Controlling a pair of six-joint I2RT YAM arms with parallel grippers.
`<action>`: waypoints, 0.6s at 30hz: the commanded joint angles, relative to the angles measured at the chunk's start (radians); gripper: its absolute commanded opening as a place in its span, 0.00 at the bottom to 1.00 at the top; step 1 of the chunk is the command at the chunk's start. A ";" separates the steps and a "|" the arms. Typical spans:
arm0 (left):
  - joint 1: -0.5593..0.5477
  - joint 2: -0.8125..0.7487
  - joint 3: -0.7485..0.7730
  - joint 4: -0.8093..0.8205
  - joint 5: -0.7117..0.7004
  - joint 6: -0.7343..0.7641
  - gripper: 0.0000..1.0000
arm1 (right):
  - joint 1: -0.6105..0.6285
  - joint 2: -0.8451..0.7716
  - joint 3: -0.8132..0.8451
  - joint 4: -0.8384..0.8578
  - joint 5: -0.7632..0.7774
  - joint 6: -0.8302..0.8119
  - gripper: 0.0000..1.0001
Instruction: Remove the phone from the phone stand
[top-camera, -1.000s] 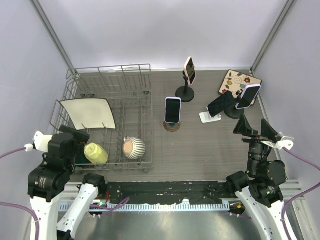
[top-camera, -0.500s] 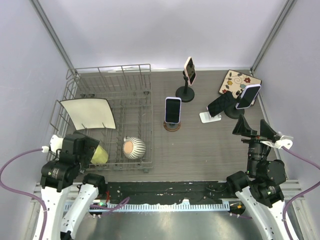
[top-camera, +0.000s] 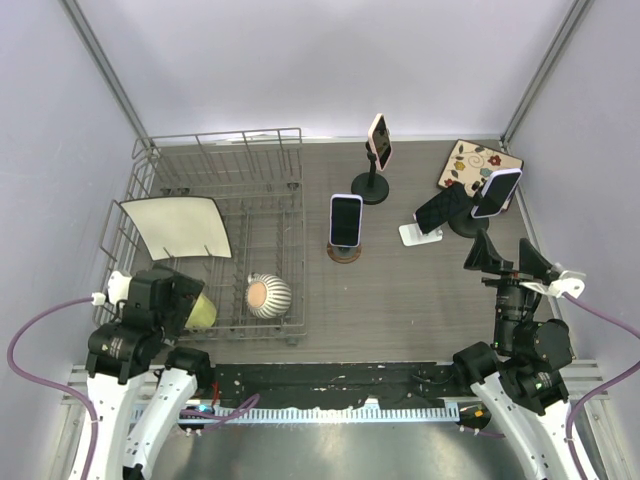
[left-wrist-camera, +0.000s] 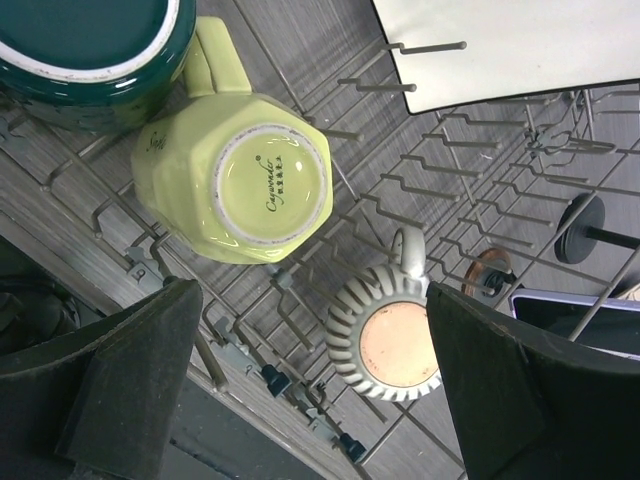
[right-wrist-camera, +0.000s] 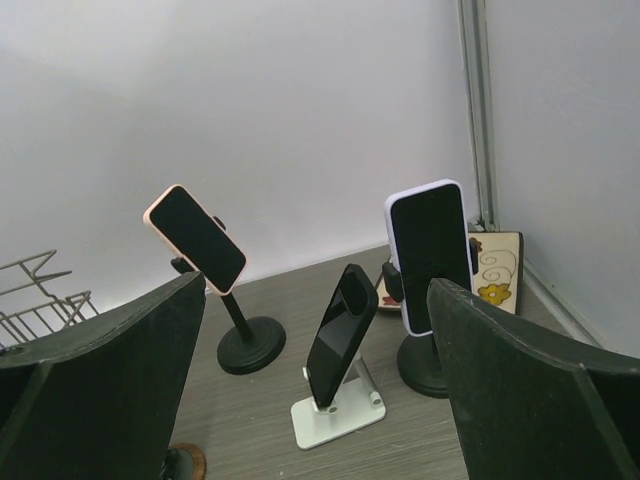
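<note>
Several phones stand on stands at the back of the table. A pink-cased phone (top-camera: 378, 140) (right-wrist-camera: 195, 238) sits on a tall black stand (top-camera: 371, 188). A white-edged phone (top-camera: 346, 220) rests on a round wooden stand. A black phone (top-camera: 440, 208) (right-wrist-camera: 341, 335) leans on a silver stand (right-wrist-camera: 338, 415), and a lavender-cased phone (top-camera: 496, 192) (right-wrist-camera: 431, 255) sits on a black stand. My right gripper (top-camera: 508, 258) (right-wrist-camera: 315, 285) is open and empty, short of the black phone. My left gripper (top-camera: 165, 300) (left-wrist-camera: 312, 290) hangs open over the dish rack's near corner.
A wire dish rack (top-camera: 215, 150) fills the left side. It holds a white plate (top-camera: 178, 225), a yellow-green mug (left-wrist-camera: 235, 180), a ribbed grey cup (top-camera: 268, 296) and a teal bowl (left-wrist-camera: 80, 50). A floral tile (top-camera: 470, 160) lies behind the lavender phone.
My left arm has moved a little to the right and now sits lower in the top view. The right arm and the phones have not moved.
</note>
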 joint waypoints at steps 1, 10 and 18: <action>-0.003 0.003 0.053 -0.068 -0.013 0.053 1.00 | 0.007 -0.003 0.038 0.008 -0.082 -0.019 0.98; -0.003 0.018 0.109 0.086 0.043 0.289 1.00 | 0.007 0.340 0.245 -0.139 -0.490 0.087 0.99; -0.003 0.041 0.056 0.267 0.203 0.504 1.00 | 0.009 0.783 0.374 -0.228 -0.966 0.230 0.99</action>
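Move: Some 20 cm ahead, 22 cm to the left and 18 cm below the empty right hand stands the aimed-at phone, on the phone stand with the round wooden base. From the same hand, the black phone on its white stand lies about 24 cm straight ahead and 22 cm lower; the pink-rimmed phone stands roughly 33 cm ahead, 13 cm left and 14 cm lower. From the left hand the aimed-at phone is about 20 cm ahead, 31 cm right and 5 cm lower. Swinging left with gathering speed, the open right hand goes about 15 cm left and 6 cm forward towards the phone on the wooden-based stand, rising slightly before dipping at the end, while it turns nearly 40 degrees counter-clockwise and its raised fingers tip down to about level. The open left hand lifts some 4 cm above the mugs, turning clockwise; neither touches anything. ##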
